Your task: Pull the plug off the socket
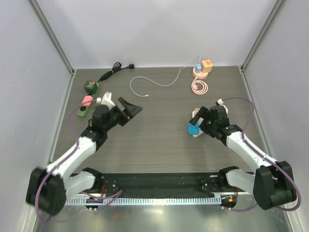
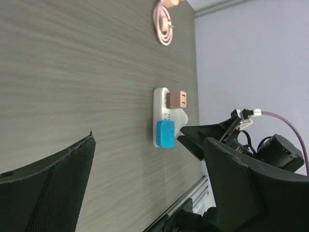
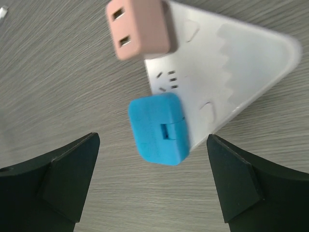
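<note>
A white socket strip [image 3: 231, 67] lies flat on the wood table at the right, also in the left wrist view [image 2: 161, 108]. A blue plug [image 3: 158, 129] and a pink plug [image 3: 140, 26] sit in it. The blue plug also shows in the top view [image 1: 193, 128] and the left wrist view [image 2: 165, 133]. My right gripper [image 3: 153, 140] is open, its fingers either side of the blue plug and apart from it; it shows in the top view [image 1: 200, 122]. My left gripper [image 1: 131, 111] is open and empty, well left of the strip.
A coiled pink cable [image 1: 199, 87] and an orange and blue adapter [image 1: 203, 67] lie at the back right. A white cable [image 1: 149, 82] and a black cable [image 1: 116, 69] lie at the back. A green object [image 1: 91, 86] and a pink and green one [image 1: 84, 106] sit at the left.
</note>
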Action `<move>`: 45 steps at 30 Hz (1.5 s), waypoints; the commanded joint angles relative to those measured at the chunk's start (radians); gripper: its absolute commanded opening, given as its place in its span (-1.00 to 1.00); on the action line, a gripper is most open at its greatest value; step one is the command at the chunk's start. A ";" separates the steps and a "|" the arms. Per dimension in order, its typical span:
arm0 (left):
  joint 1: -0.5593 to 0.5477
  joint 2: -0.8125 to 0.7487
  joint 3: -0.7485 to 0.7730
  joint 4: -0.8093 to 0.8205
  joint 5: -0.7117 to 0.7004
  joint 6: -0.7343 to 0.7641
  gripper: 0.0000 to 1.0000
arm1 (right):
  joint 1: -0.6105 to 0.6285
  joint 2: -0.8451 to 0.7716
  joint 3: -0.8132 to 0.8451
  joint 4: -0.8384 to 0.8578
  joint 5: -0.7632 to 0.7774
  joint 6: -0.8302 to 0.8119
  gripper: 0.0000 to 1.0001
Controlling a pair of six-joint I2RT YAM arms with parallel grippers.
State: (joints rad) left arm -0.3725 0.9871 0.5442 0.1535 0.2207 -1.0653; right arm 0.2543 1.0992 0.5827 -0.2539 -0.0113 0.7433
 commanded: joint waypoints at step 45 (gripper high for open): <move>-0.503 1.145 0.651 0.466 0.124 0.166 0.37 | -0.398 0.180 -0.241 0.541 -0.314 0.024 0.47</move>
State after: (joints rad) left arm -0.8623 2.1361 1.1580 0.5987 0.3553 -0.8944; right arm -0.1371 1.2526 0.3439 0.2329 -0.3222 0.7639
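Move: The blue plug lies about 30 cm to the left hand's right, 2 cm back and some 16 cm below. The white socket under it has its middle about 3 cm farther out than the plug and 3 cm to the plug's right; the pink block stands 7 cm beyond the plug and 1 cm to its right. From the right hand, the socket's middle is 3 cm ahead, 1 cm right and 6 cm below, the plug 2 cm left, level fore and aft and 4 cm down. No contact is clear yet: the left hand sweeps about 28 cm right to the blue plug, bowing forward and then back as it sinks some 14 cm, turning nearly 40 degrees clockwise and narrowing its fingers partway around the plug. The right hand clears off the plug, 6 cm right, then lower and slightly forward, rolling its left side up and part-closing around the socket's right-hand wing. ##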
